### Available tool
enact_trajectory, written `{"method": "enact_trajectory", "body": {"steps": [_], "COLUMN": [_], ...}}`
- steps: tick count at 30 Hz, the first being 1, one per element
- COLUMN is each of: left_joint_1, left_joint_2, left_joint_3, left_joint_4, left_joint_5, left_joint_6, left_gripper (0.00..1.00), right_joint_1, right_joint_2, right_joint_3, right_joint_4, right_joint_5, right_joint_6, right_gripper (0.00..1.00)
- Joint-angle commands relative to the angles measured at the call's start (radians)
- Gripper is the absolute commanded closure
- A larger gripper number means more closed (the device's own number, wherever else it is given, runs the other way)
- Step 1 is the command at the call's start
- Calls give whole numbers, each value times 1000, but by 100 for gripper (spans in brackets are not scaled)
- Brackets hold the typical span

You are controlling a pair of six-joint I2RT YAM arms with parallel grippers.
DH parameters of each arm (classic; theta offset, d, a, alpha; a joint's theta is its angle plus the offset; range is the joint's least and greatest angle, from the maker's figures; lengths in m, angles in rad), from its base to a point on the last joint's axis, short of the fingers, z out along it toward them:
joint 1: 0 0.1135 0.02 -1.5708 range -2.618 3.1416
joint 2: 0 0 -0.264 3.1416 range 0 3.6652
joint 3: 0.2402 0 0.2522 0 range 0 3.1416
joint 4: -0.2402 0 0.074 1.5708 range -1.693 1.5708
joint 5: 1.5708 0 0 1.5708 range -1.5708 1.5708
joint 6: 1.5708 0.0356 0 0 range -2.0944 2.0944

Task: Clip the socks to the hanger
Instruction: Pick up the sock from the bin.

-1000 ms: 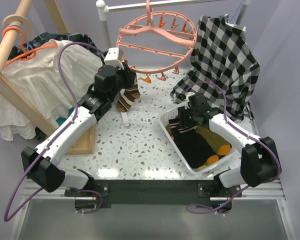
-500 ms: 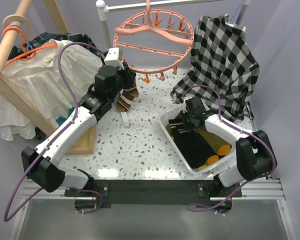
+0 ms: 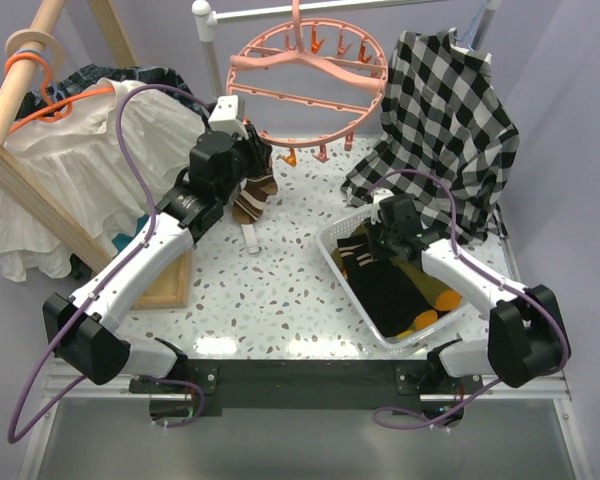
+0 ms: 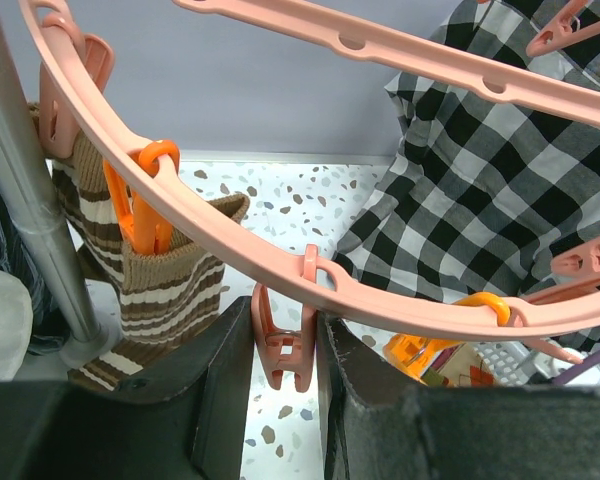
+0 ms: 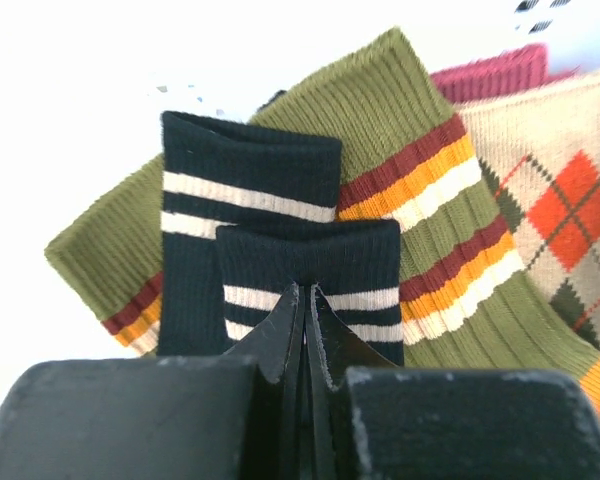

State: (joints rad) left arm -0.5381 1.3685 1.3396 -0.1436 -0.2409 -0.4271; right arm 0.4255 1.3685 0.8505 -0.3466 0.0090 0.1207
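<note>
The salmon-pink round hanger hangs at the back, its rim crossing the left wrist view. My left gripper is shut on one dangling pink clip, a finger pressing each side. A brown striped sock hangs beside it from an orange clip. My right gripper reaches into the white basket, shut on the cuff of a black white-striped sock. Under it lie another black sock and an olive striped sock.
A black-and-white checked shirt drapes at the back right, behind the basket. A white blouse on an orange coat hanger hangs from a wooden rack at left. A white pole stands beside the ring. An argyle sock lies in the basket.
My right gripper has closed onto the black sock's cuff in the basket, and its arm shifted slightly. The hanger swung a little to the left. The left arm held still.
</note>
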Motion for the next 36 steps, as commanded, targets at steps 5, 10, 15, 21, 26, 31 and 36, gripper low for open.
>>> {"method": "enact_trajectory", "body": {"steps": [5, 10, 15, 21, 26, 31, 36], "left_joint_1": [-2, -3, -2, -2, -3, -3, -2], "left_joint_2": [-32, -34, -36, -42, -43, -43, -43], "left_joint_3": [33, 36, 43, 47, 49, 56, 64], "left_joint_4": [7, 9, 9, 6, 13, 16, 16], "left_joint_5": [-8, -1, 5, 17, 40, 51, 55], "left_joint_6": [-6, -7, -7, -18, -35, -44, -48], "left_gripper": [100, 100, 100, 100, 100, 100, 100], "right_joint_1": [16, 18, 18, 19, 19, 19, 19], "right_joint_2": [-94, -195, -259, -290, -292, -273, -237], "right_joint_3": [28, 7, 7, 25, 59, 137, 194], "right_joint_4": [55, 142, 231, 325, 455, 494, 622], "right_joint_5": [-105, -275, -372, -489, -557, -609, -676], "right_joint_6": [-49, -64, -81, -64, -6, 2, 72], "right_gripper": [100, 100, 100, 100, 100, 100, 100]}}
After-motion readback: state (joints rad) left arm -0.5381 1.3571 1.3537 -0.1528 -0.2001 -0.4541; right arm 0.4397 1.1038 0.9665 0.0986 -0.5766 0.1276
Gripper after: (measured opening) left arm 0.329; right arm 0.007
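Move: The pink clip, held by the left hand on the hanger rim, is the right hand's goal: roughly 24 cm left, 7 cm ahead and 25 cm up. The nearest orange clip is about 6 cm right of the pink one and level with it. The clipped brown striped sock hangs some 5 cm left of the pink clip and lower. The bin's middle is about 8 cm back, 6 cm right and 4 cm below the right hand. For the left hand, the pink clip is between its fingers. Still pinching the black sock, the right hand rises some 24 cm and leftward towards the clip, levelling out. ##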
